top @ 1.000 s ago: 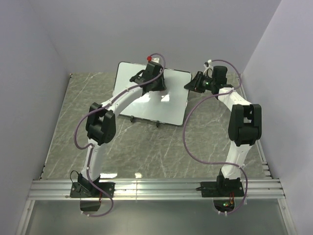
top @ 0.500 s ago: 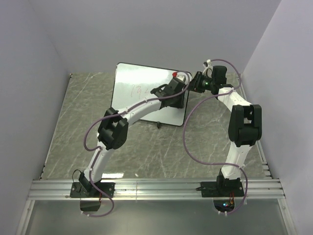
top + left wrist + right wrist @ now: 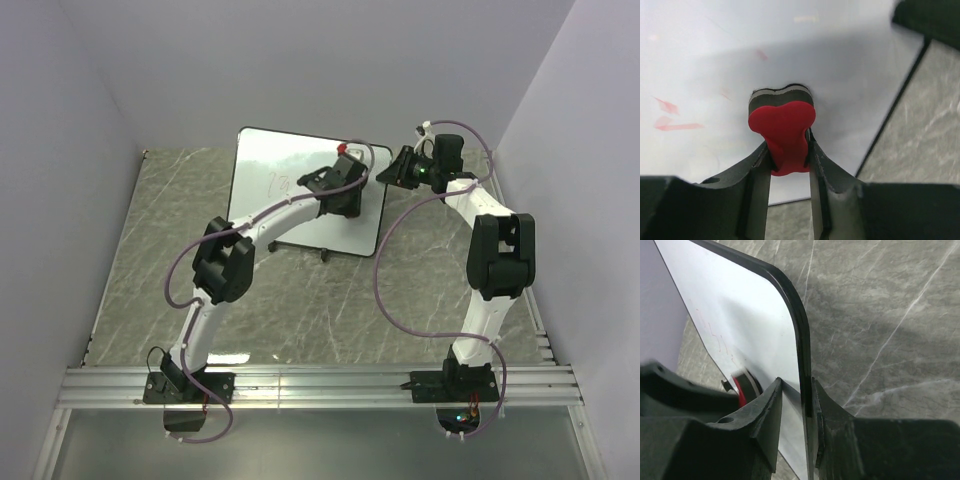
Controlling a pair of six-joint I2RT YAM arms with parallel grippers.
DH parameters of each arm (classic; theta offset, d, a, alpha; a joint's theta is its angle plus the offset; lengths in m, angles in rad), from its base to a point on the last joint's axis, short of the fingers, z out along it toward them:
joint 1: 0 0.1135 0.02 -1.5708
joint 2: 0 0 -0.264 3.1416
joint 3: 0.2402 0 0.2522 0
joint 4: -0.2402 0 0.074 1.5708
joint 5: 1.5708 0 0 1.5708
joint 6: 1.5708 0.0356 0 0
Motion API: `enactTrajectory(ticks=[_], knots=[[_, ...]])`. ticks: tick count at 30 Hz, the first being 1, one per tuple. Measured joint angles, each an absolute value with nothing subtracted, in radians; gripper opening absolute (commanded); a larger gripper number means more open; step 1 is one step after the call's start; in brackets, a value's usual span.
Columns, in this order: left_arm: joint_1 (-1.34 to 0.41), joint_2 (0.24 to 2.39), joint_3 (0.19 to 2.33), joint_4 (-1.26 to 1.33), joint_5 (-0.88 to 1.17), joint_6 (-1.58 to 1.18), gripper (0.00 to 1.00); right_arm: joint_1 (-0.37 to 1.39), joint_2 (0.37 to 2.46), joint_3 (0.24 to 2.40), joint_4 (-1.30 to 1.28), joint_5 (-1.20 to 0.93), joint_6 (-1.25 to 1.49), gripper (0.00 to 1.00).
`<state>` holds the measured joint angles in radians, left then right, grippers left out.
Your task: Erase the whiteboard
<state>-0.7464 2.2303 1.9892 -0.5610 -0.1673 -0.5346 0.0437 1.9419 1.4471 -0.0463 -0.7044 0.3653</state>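
The whiteboard stands tilted at the back of the table, with faint reddish writing on its left half. My left gripper is shut on a small red eraser and presses it against the board's lower right area. In the left wrist view the eraser sits between the fingers of the left gripper, felt side on the whiteboard, with red smears to the left. My right gripper is shut on the whiteboard's black right edge; the eraser shows beyond it.
Grey marble tabletop surrounds the board. Plain walls close in on the left, back and right. The board's small black feet rest on the table. Cables loop off both arms.
The left gripper swept the eraser from the board's top middle to its right edge, then came back slightly left. The writing on the left half is now uncovered. The right gripper kept hold.
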Motion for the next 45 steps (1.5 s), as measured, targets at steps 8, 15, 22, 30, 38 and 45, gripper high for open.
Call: enactTrajectory(ticks=[8,15,22,30,38,45], knots=[[-0.668,2.277,2.156,-0.562,-0.277,-0.502,0.00,0.057,1.934,1.448,-0.075,-0.674,0.363,0.00],[-0.670,2.246,2.068,-0.472,-0.290,-0.501,0.00,0.061,1.934,1.462,-0.134,-0.647,0.371,0.00],[-0.666,2.189,1.961,-0.383,-0.307,-0.501,0.00,0.072,1.934,1.498,-0.183,-0.643,0.345,0.00],[-0.535,2.100,1.810,-0.340,-0.265,-0.513,0.00,0.075,1.934,1.500,-0.185,-0.637,0.348,0.00],[-0.524,2.065,1.729,-0.282,-0.292,-0.501,0.00,0.076,1.934,1.509,-0.210,-0.632,0.350,0.00],[-0.617,2.050,1.699,-0.310,-0.282,-0.522,0.00,0.076,1.934,1.513,-0.229,-0.629,0.325,0.00]])
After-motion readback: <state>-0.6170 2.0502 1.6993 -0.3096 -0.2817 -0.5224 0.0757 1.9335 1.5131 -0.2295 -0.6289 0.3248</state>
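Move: The left gripper still holds the red eraser on the tilted whiteboard. The remaining red strokes centre about 13 cm to its left, 6 cm ahead and 3 cm higher. The board's right edge runs some 7 cm to its right, level with it. The black foot at the bottom edge lies about 10 cm back, 6 cm left and 7 cm lower. From the right gripper, which pinches that right edge, the strokes are roughly 23 cm left, level ahead and about 2 cm lower. Keep the eraser pinched against the board and wipe up its slope, forward about 7 cm, rising and drifting left. Pause briefly, then sweep about 10 cm left into the red strokes while turning the wrist counter-clockwise. Finish with a shorter stroke back and to the right, down the board. Let the right gripper keep its hold on the right edge, easing back about 1 cm. ##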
